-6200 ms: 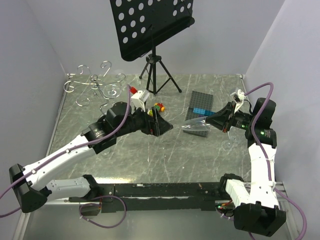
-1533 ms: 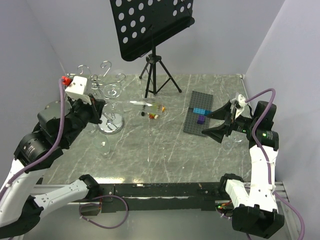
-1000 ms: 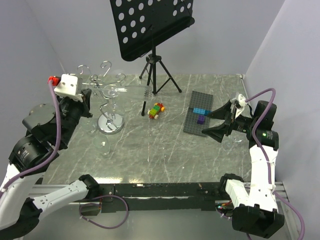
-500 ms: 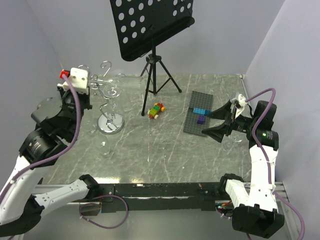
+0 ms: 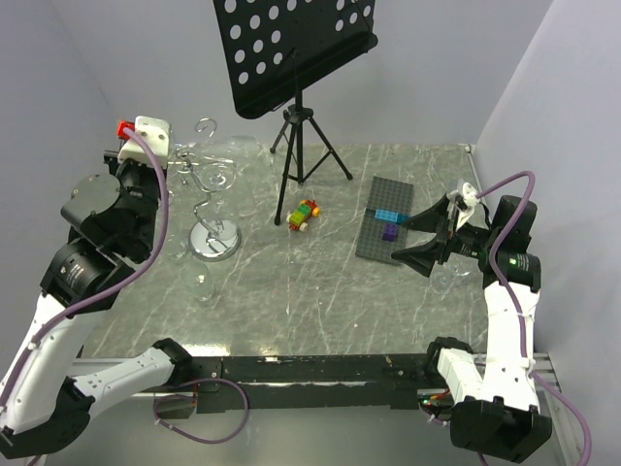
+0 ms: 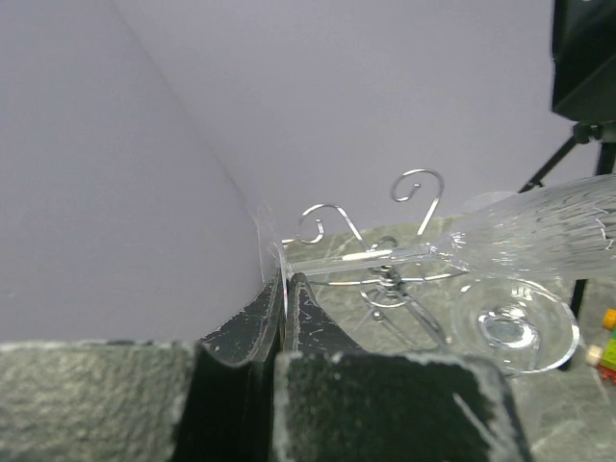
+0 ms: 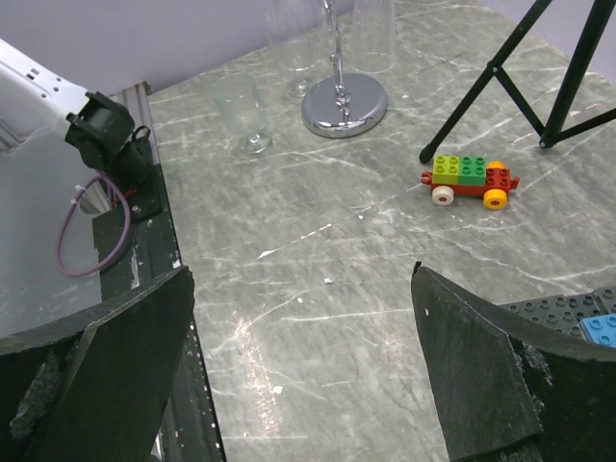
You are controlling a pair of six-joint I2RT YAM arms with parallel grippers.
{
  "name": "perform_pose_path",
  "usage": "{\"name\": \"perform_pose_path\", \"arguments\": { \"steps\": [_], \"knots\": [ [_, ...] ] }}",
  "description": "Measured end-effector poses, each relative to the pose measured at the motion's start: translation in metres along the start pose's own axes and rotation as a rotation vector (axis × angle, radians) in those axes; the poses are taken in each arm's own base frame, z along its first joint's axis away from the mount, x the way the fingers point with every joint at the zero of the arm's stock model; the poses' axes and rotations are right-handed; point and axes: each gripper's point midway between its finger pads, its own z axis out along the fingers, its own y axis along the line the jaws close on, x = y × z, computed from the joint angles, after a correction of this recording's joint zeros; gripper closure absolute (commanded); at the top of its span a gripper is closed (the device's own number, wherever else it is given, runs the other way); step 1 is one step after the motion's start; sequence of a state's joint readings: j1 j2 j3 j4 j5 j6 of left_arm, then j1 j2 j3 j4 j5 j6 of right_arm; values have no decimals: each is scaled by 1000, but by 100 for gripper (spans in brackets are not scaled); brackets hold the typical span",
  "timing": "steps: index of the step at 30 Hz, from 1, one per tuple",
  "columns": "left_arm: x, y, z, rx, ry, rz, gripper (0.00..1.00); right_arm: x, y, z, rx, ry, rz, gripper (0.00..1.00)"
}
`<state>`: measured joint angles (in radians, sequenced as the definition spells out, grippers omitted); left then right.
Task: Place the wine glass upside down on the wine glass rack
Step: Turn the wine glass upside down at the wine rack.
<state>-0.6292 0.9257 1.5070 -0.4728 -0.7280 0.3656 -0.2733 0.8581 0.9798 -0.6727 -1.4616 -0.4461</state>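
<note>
The wine glass (image 6: 539, 229) lies on its side in the air, its bowl (image 5: 239, 148) level with the top of the rack. My left gripper (image 6: 284, 281) is shut on the edge of the glass's foot; it sits at the back left (image 5: 178, 158) beside the hooks. The stem (image 6: 358, 257) runs right, just above the curled hook arms (image 6: 325, 219). The wine glass rack (image 5: 213, 244) is a chrome stand with a round mirror base (image 7: 344, 104). Another glass hangs on it upside down, foot (image 6: 515, 324) uppermost. My right gripper (image 7: 298, 375) is open over the edge of the grey brick plate at the right (image 5: 422, 240).
A black music stand (image 5: 296, 107) rises behind the rack. A small toy car (image 5: 304, 215) and a grey brick plate (image 5: 388, 228) lie mid-table. Two small glasses (image 5: 200, 283) stand near the rack's base, and one more glass (image 5: 446, 282) by the right arm.
My left arm has lifted the glass and swung it back and left until its stem lies over the rack's hooks. The right arm has not moved.
</note>
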Motion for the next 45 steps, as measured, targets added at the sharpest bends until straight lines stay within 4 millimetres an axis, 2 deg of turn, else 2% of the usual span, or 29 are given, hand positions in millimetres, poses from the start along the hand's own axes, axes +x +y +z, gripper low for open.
{"name": "perform_pose_path", "arguments": {
  "steps": [13,25,34,45],
  "knots": [
    [-5,22,9,-115,18,66,99,0,0,0,0,0,0,0],
    [10,19,61,-235,104,142,99,0,0,0,0,0,0,0],
    [26,33,102,-342,173,156,99,2,-1,1,-2,-1,11,0],
    [49,38,128,-389,217,149,99,3,0,1,-6,-1,17,0]
  ]
}}
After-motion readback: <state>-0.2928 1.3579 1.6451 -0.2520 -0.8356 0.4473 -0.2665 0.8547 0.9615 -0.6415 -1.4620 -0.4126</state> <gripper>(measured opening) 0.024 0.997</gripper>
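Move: Some 9 cm ahead of the left hand, 3 cm to its right and 9 cm lower is the centre of the wine glass rack's top; its far-left hook is about 14 cm ahead, 3 cm left and 8 cm below. A hung glass is roughly 7 cm ahead, 11 cm right and 9 cm below; a standing glass is on the table 4 cm back, 2 cm right and 43 cm below. For the right hand, the rack top is about 15 cm ahead, 48 cm left and 8 cm above. Swinging out along the rack's left side, the left hand first edges left and slightly up, then goes mainly forward, about 12 cm in all and 6 cm left, sinking a few centimetres late. The wrist turns some 25 degrees counter-clockwise while the shut fingers keep pinching the wine glass at its foot, stem and bowl lying out sideways to the right. ##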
